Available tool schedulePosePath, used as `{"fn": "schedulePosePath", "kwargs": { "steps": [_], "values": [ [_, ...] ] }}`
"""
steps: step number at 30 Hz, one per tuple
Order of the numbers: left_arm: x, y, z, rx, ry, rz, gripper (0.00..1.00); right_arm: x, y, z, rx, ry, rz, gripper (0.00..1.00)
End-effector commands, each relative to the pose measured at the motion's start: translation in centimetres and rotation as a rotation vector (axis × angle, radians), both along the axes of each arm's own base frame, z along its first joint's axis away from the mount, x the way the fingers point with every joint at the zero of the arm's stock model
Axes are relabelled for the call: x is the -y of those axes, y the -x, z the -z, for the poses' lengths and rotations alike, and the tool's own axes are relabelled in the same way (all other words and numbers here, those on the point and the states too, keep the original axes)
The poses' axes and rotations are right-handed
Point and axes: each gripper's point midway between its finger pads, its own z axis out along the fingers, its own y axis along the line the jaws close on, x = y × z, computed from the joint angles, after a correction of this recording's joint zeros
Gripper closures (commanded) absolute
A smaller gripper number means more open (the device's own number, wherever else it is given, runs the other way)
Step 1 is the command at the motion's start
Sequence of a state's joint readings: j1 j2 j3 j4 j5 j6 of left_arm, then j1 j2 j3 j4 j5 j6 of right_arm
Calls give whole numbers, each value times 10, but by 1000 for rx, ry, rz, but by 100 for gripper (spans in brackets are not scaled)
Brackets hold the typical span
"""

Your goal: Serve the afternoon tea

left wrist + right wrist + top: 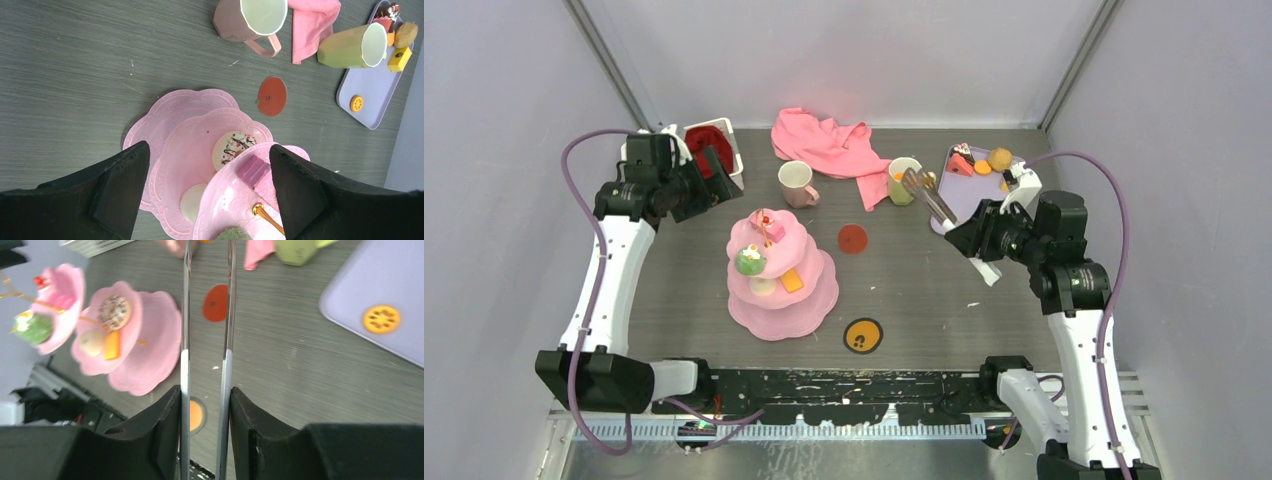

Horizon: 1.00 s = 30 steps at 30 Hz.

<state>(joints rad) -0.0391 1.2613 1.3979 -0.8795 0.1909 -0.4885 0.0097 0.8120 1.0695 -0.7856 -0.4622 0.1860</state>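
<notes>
The pink three-tier cake stand [782,270] [190,150] [125,335] holds a green cupcake [749,262], an orange wedge [793,281], a sprinkled doughnut [232,149] and a pink block [252,170]. Behind it stand the pale pink mug [796,183] [250,20] and the yellow-green mug [902,180] [352,46]. My left gripper [714,185] [209,147] hangs open and empty, high up at the back left of the stand. My right gripper [979,240] [205,392] is shut on metal tongs [929,195] [185,315], whose tips are high above the table.
A lavender tray [964,190] [372,107] [380,280] at the back right carries several toy pastries and an orange slice [381,319]. A pink cloth [829,145] and a white basket [714,150] sit at the back. A red disc [853,239] and an orange disc [863,336] lie on the table.
</notes>
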Motion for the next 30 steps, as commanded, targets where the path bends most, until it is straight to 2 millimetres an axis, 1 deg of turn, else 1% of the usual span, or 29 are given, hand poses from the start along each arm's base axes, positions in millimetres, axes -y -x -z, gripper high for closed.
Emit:
{"fn": "schedulePosePath", "kwargs": {
  "steps": [1,4,5,7,9,12,16,17,20,23,27,30],
  "values": [
    [-4,-12,-28,98,-22,1,11,-41,15,-64,208,-125,-245,79],
    [-5,-12,-30,101,-26,-5,11,-56,27,-85,260,-163,-342,79],
    [-5,-12,-30,102,-26,-7,11,-60,31,-89,263,-172,-375,78],
    [-6,-13,-30,102,-26,-10,11,-70,37,-94,260,-193,-436,77],
    [-5,-13,-31,102,-23,-12,11,-85,46,-95,240,-220,-513,76],
    [-5,-12,-28,93,-16,-14,11,-103,54,-91,223,-214,-573,76],
    [-4,-12,-28,92,-11,-13,12,-133,67,-89,201,-221,-675,76],
    [-4,-11,-28,90,-13,-14,12,-137,69,-89,200,-210,-687,76],
    [-6,-11,-26,84,-21,-19,11,-139,65,-77,174,-152,-678,76],
    [-6,-11,-26,84,-22,-17,12,-150,70,-67,132,-166,-735,76],
    [-6,-11,-27,85,-19,-20,12,-161,74,-52,91,-119,-774,77],
    [-6,-11,-27,85,-19,-21,12,-168,77,-45,70,-102,-812,77]
  ]
}}
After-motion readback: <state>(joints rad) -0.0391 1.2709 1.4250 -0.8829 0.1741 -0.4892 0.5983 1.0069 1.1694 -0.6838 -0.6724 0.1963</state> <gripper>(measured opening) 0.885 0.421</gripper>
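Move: The right hand grips the tongs, an orange treat in their tips; the cake stand's top plate lies about 39 cm to its left, level fore and aft, some 8 cm lower. On that plate the pink cake sits about 38 cm left and 3 cm ahead, the green cake 42 cm left and 4 cm back. The green mug is 11 cm left, 16 cm ahead, well below. From the left hand, the top plate is roughly 10 cm right, 9 cm back and 8 cm below. Right hand swings the gripped tongs 16 cm left, 8 back, rising then dipping, turning 45 degrees counter-clockwise towards the top plate. ##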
